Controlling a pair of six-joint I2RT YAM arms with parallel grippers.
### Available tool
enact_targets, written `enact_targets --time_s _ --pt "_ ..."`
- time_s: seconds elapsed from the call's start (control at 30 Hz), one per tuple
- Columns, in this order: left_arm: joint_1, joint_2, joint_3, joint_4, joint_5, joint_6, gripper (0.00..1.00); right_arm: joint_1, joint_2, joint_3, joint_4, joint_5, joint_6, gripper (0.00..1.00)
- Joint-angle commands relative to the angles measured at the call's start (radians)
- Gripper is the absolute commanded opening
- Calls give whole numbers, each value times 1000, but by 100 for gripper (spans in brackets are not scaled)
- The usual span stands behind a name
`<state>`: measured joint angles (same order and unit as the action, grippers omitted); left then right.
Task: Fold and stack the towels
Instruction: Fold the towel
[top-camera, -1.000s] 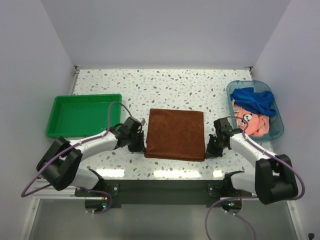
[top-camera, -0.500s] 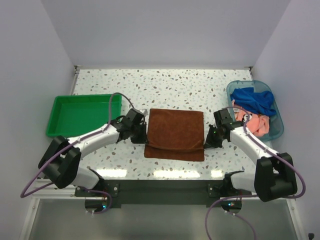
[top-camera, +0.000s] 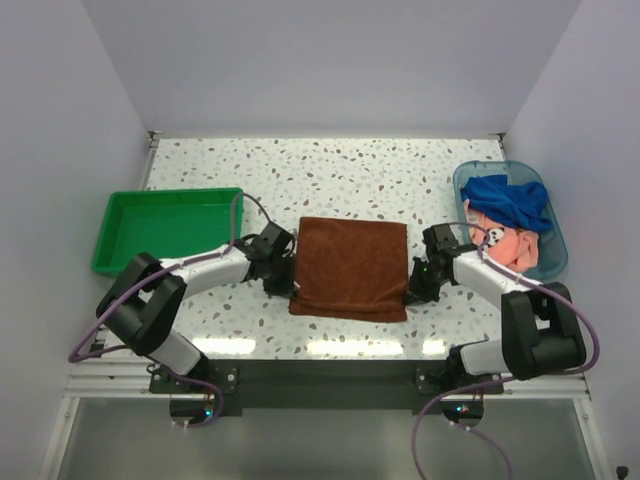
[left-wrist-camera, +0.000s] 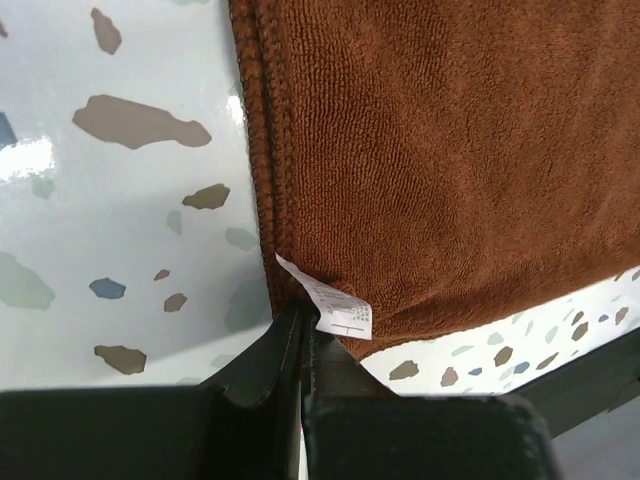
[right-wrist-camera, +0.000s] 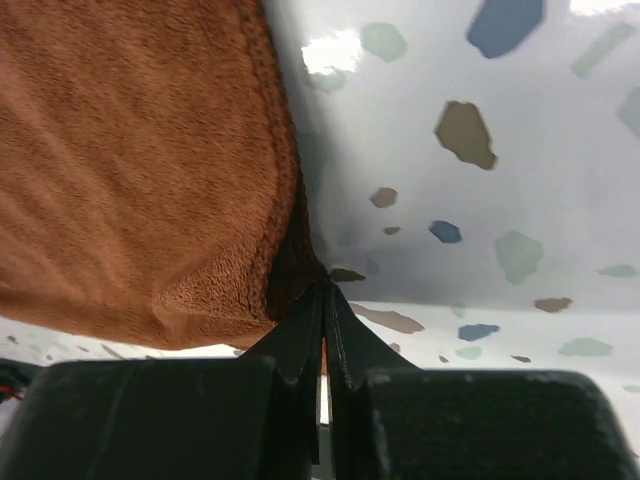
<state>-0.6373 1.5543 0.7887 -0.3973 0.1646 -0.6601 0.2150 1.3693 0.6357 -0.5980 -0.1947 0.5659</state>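
A rust-brown towel (top-camera: 350, 265) lies spread in the middle of the table. My left gripper (top-camera: 291, 284) is shut on its near left corner, and in the left wrist view the fingertips (left-wrist-camera: 300, 312) pinch the brown pile (left-wrist-camera: 430, 150) right beside a white label (left-wrist-camera: 335, 305). My right gripper (top-camera: 411, 288) is shut on the near right corner. In the right wrist view the towel (right-wrist-camera: 140, 160) bunches into the closed gripper (right-wrist-camera: 325, 292). A royal blue towel (top-camera: 510, 198) and a pink one (top-camera: 507, 250) lie crumpled in the tub.
A green plastic tray (top-camera: 170, 193) stands at the left, just beyond my left arm. A clear blue tub (top-camera: 558, 245) holding the other towels stands at the right edge. Speckled table top (top-camera: 330, 170) stretches behind the brown towel to the back wall.
Both grippers have shifted a little away from the near edge and in against the towel's sides while holding its corners. The towel's near edge has lifted and rumpled slightly.
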Motion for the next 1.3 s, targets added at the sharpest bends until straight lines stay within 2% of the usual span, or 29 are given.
enact_targets --time_s 0.0,0.17,0.3,0.47,0.6,0.73,1.0,1.27 --pt "4 35 3 69 12 22 0 1 77 -11 122 14 6 0" --pt "30 110 56 81 -13 45 0 0 237 70 150 79 -23 0" --pt "116 176 122 95 -14 79 0 -2 339 227 135 135 -50 0" --pt "189 292 283 78 -14 116 0 -8 467 401 92 172 -75 0" --pt "194 358 392 35 -27 139 0 -9 546 536 72 193 -58 0" --pt "194 331 364 18 -23 131 0 -9 524 539 35 193 -58 0" --pt "192 181 192 22 -19 86 0 -11 378 355 38 259 -41 0" --pt "194 122 198 -6 -42 102 0 -11 278 354 -25 321 -41 0"
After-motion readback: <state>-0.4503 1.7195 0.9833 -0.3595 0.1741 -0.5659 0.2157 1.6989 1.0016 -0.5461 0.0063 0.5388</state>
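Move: Each hand already grips an end of the brown towel's near side, just above the table. The towel's middle lies about 6 cm ahead and 16 cm right of the left hand; from the right hand it is about 7 cm ahead and 17 cm left. The green tray is some 33 cm left and 17 cm ahead of the left hand; the blue bin, roughly 27 cm right and 21 cm ahead of the right hand. Both hands, still pinching the towel's near ends, slide about 15 cm forward, then draw back 4 cm. ##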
